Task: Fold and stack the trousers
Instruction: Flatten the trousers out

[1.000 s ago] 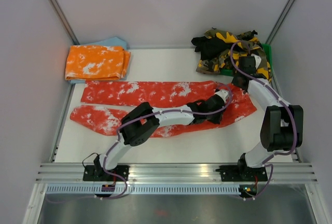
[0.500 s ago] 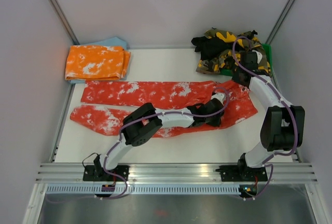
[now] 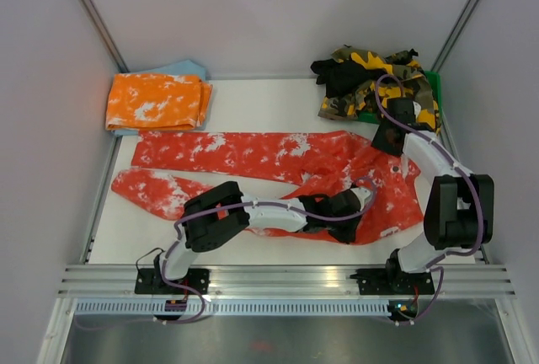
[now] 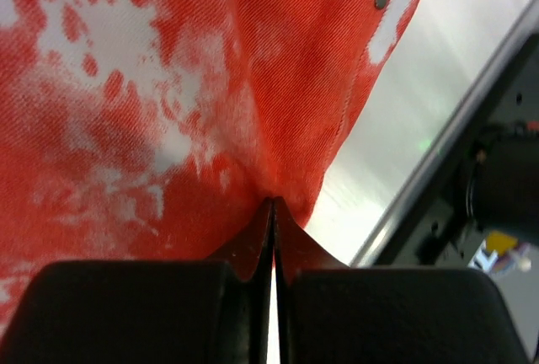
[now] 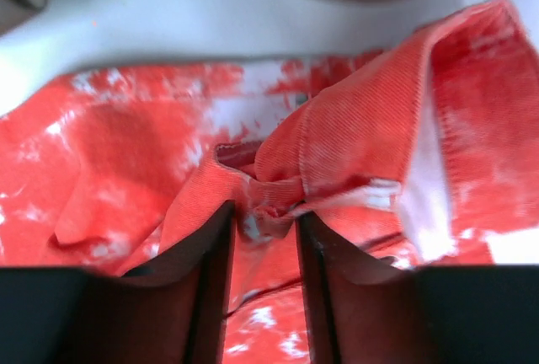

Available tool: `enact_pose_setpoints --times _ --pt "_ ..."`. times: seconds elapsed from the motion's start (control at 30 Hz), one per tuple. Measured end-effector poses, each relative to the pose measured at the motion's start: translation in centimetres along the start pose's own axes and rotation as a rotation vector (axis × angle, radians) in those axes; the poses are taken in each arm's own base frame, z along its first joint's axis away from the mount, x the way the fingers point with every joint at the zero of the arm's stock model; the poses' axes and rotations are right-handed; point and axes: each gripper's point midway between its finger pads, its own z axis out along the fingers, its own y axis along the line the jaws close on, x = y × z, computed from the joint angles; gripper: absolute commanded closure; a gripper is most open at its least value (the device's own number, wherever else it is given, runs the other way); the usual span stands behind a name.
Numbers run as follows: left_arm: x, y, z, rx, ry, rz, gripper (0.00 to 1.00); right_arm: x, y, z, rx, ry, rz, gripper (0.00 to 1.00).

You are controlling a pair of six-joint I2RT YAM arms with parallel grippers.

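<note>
The red, white-splotched trousers [image 3: 253, 152] lie spread across the table, legs pointing left and waist at the right. My left gripper [image 3: 349, 227] is near the front edge. In the left wrist view it [image 4: 273, 204] is shut on a pinch of the red cloth [image 4: 168, 86], which stretches away from the tips. My right gripper [image 3: 383, 141] hovers over the far right part of the waist. Its jaws [image 5: 264, 212] stand apart in the right wrist view, with a bunched fold of the waistband [image 5: 337, 162] lying loose between the tips.
A folded orange-and-white pair [image 3: 157, 100] rests on a light blue cloth [image 3: 185, 67] at the back left. A heap of camouflage and black garments [image 3: 375, 77] covers a green bin [image 3: 434, 82] at the back right. The metal rail [image 3: 286, 280] runs along the near edge.
My left gripper has dragged the waist part of the red trousers towards the near edge. The right gripper's jaws have parted, letting go of the fold they pinched.
</note>
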Motion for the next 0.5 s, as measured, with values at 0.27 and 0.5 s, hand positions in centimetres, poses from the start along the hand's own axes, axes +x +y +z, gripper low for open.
enact_pose_setpoints --times 0.27,0.5 --pt "2.6 -1.3 -1.1 0.028 0.080 0.048 0.98 1.3 -1.2 -3.3 -0.003 0.005 0.000 0.21" --pt "3.1 -2.4 -2.6 0.054 0.135 0.065 0.98 -0.4 -1.7 -8.0 -0.030 -0.078 0.014 0.15"
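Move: The trousers' waistband is still bunched at the right hand's part-open fingertips, about 1 cm ahead and 1 cm below; the clothes pile is some 19 cm ahead of that hand and 7 cm left. The trousers' near edge lies right at the left hand's shut tips, about 1 cm below, with the table's near edge roughly 7 cm behind that hand; the waistband is some 26 cm ahead and 16 cm right of it. The trousers' near edge is dragged back towards the table's near edge under the left hand's shut tips, about 4 cm with a little drift left, the hand turning slightly clockwise and rising 1 cm at the last. The waistband is let go as the right hand spreads its fingers from part to wide open, drawing back nearly level at first, then climbing, 5 cm back and 6 cm up in all. ##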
